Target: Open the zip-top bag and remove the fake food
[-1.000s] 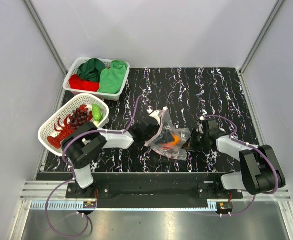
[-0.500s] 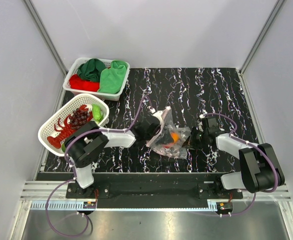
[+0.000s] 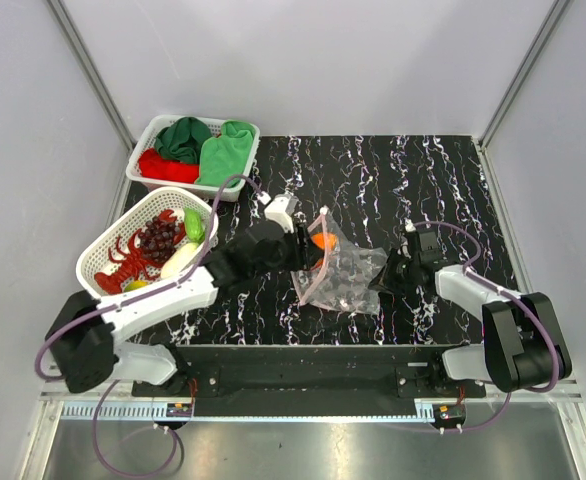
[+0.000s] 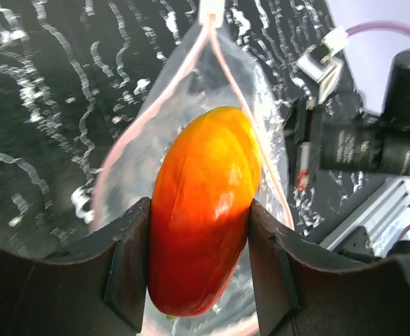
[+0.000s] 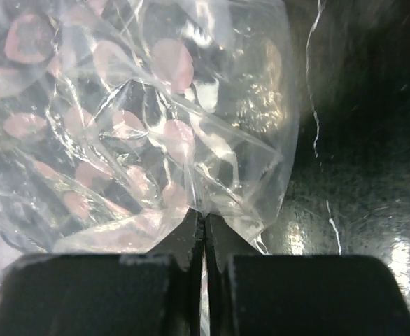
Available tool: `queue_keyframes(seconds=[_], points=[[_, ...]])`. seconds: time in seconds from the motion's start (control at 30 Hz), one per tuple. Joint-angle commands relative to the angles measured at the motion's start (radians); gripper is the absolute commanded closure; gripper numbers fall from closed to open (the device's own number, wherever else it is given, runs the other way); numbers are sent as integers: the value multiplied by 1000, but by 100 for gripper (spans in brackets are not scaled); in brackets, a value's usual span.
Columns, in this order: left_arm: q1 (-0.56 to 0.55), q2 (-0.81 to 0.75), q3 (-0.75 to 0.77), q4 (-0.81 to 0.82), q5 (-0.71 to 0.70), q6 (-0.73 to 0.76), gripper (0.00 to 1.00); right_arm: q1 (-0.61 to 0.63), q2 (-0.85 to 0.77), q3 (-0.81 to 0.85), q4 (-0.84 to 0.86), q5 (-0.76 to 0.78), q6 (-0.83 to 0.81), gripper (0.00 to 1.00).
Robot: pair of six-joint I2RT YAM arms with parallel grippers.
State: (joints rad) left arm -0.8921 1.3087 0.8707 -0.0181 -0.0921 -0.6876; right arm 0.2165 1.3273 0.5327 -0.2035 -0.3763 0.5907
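The zip-top bag (image 3: 348, 280) lies on the black marbled table, its pink-edged mouth (image 4: 128, 161) gaping toward the left arm. My left gripper (image 3: 311, 245) (image 4: 199, 266) is shut on an orange-red fruit (image 3: 321, 241) (image 4: 201, 210), which sits just above the bag's mouth. My right gripper (image 3: 381, 280) (image 5: 205, 231) is shut on the bag's far edge (image 5: 142, 119), pinching the clear film. A red lobster (image 3: 123, 262), dark grapes (image 3: 156, 236), a white radish (image 3: 177, 260) and a green vegetable (image 3: 194, 224) lie in a white basket (image 3: 91, 262) at the left.
A second white basket (image 3: 138, 160) with folded green and red cloths stands at the back left. Grey walls close in the table on three sides. The right arm's wrist (image 4: 373, 147) sits just beyond the bag.
The left gripper has closed on the orange-red fruit inside the bag and drawn it back and up out of the mouth. The right gripper has kept its pinch on the bag.
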Motion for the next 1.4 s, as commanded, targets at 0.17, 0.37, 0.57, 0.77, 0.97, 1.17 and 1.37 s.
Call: queue_keyframes(seconds=[0.17, 0.37, 0.57, 0.77, 0.97, 1.17, 1.37], points=[[12, -314, -30, -327, -149, 78, 100, -37, 15, 81, -14, 22, -37, 100], [65, -489, 31, -492, -276, 109, 100, -42, 26, 95, -13, 13, -40, 100], [345, -476, 80, -643, -406, 36, 100, -42, -13, 104, -14, -33, -51, 100], [637, -385, 18, -496, -408, 23, 99, -42, -51, 108, -20, -85, -69, 100], [818, -218, 18, -479, -353, 42, 82, -40, -46, 116, -22, -124, -80, 100], [892, -166, -9, -425, -244, 76, 82, -39, -47, 115, -24, -139, -83, 100], [892, -178, -50, -414, -227, 59, 48, -40, -46, 113, -24, -145, -80, 100]])
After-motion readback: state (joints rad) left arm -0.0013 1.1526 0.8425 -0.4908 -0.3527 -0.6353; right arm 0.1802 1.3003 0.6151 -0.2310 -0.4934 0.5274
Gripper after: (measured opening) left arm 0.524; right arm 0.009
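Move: With the orange food already in the left hand's fingers, the white basket's middle lies about 42 cm to that hand's left, 6 cm ahead and 15 cm below. In it, from the same hand, the grapes are some 40 cm left and 7 ahead, the green vegetable about 33 left and 11 ahead. The bag's middle is roughly 7 cm right, level and 16 below. From the right hand, the basket is about 59 cm left and 8 ahead. Left hand swings the orange food 35 cm left, up then down over the basket; right keeps pinching bag. ##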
